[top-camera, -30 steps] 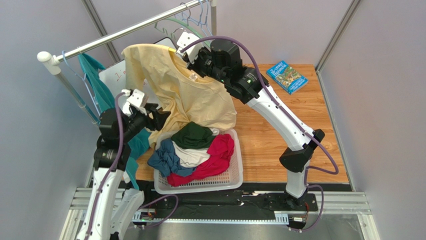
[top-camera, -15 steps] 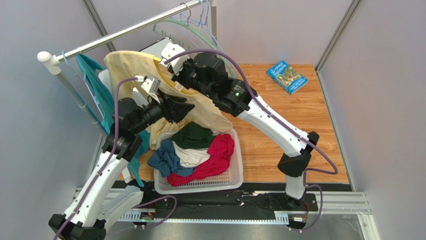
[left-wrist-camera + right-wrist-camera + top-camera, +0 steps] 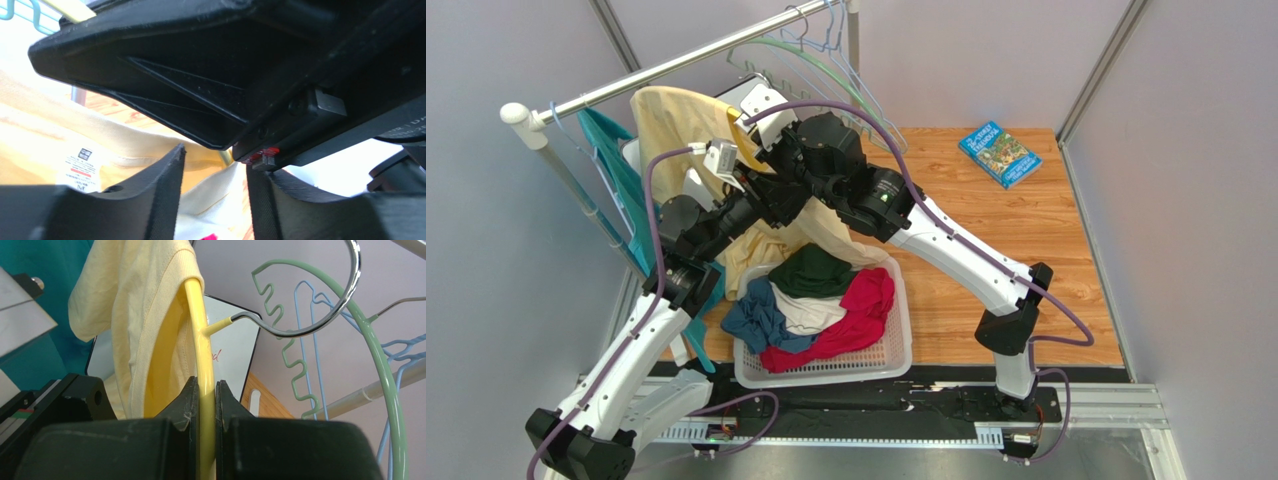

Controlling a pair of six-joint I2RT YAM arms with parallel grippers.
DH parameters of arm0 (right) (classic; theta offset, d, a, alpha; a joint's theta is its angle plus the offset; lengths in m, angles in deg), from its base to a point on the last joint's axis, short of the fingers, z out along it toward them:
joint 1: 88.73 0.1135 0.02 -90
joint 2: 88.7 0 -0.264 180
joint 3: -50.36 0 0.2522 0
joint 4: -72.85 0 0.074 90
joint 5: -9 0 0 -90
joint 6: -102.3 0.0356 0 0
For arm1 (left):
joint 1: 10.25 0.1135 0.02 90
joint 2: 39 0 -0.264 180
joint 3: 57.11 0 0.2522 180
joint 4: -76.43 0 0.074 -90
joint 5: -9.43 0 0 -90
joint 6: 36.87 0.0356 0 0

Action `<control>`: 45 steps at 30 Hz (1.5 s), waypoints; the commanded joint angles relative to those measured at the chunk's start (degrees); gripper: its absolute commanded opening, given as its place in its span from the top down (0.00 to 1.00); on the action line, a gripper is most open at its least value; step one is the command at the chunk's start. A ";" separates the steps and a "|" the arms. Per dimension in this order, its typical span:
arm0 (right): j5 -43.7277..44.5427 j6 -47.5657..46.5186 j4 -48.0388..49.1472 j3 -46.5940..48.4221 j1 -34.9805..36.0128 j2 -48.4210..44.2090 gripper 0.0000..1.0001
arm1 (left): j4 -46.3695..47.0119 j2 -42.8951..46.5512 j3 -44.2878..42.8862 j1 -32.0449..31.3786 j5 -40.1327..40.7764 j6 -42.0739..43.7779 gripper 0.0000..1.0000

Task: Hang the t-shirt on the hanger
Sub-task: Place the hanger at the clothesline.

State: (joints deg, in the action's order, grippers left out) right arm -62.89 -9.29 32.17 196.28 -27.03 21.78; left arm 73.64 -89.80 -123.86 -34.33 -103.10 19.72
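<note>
The cream-yellow t-shirt [image 3: 666,120] hangs bunched from the yellow hanger [image 3: 748,148] near the rail, its lower part [image 3: 766,240] trailing toward the basket. In the right wrist view my right gripper [image 3: 205,390] is shut on the hanger's yellow bar [image 3: 200,340], below its silver hook [image 3: 320,325]; the shirt's ribbed neck [image 3: 165,300] is draped over the bar's top. My left gripper [image 3: 215,175] is open just under the right gripper's black body [image 3: 200,75], with the shirt and its white label [image 3: 80,167] behind the gap. In the top view the left gripper [image 3: 771,200] sits right beneath the right gripper [image 3: 761,135].
A clothes rail [image 3: 676,65] carries a teal garment [image 3: 616,170], a pale green hanger [image 3: 370,355] and light blue hangers [image 3: 310,340]. A white basket [image 3: 896,350] of clothes stands at the front. A book [image 3: 1000,154] lies at the back right. A whiteboard [image 3: 235,355] stands behind.
My right gripper has carried the hanger and shirt left along the rail. My left arm has risen and reached in under it; the shirt has bunched up.
</note>
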 commanded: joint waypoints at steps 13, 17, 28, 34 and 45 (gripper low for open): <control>4.04 12.09 8.20 3.19 1.85 0.27 1.00 | 6.97 -0.52 2.10 -0.45 7.76 -5.08 0.88; 2.64 12.79 8.02 2.32 1.85 0.00 1.00 | 4.77 0.27 2.10 -0.45 8.55 -7.72 1.00; -0.53 12.71 9.25 -1.29 1.85 -2.10 0.69 | 0.20 0.80 -0.53 0.34 9.34 -12.56 1.00; 0.43 11.74 10.39 -1.38 1.85 -3.42 0.51 | -0.42 1.32 -1.41 1.49 9.17 -13.09 1.00; 3.07 9.02 14.52 -7.09 1.59 -13.35 0.00 | 3.10 1.33 -6.41 2.98 8.46 -9.05 1.00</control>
State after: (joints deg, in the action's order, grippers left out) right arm -61.85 1.42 40.80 191.29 -25.42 15.70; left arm 69.53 -89.48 -124.91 -32.01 -94.01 6.43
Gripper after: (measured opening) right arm 0.942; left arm 0.017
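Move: The near right arm of the yellow hanger lies almost between my open left fingers, about 2 cm ahead and 1 cm right, level. The t-shirt's neck label is some 9 cm ahead of that hand, 5 cm left and 3 cm lower. My right hand still grips the hanger; from it, the clothesline runs roughly 13 cm ahead, 2 cm left and 13 cm up, and the green hanger is about 12 cm ahead, 7 cm right and 4 cm higher. I take the hanger over: my left hand noses forward about 1 cm and pinches the yellow arm shut between its fingers. Only then does my right hand open wide, let go and pull away, up about 5 cm and back some 3 cm, rolling about 15 degrees. My left keeps its grip, tipping slightly down while drifting 2 to 3 cm left and a little forward. ##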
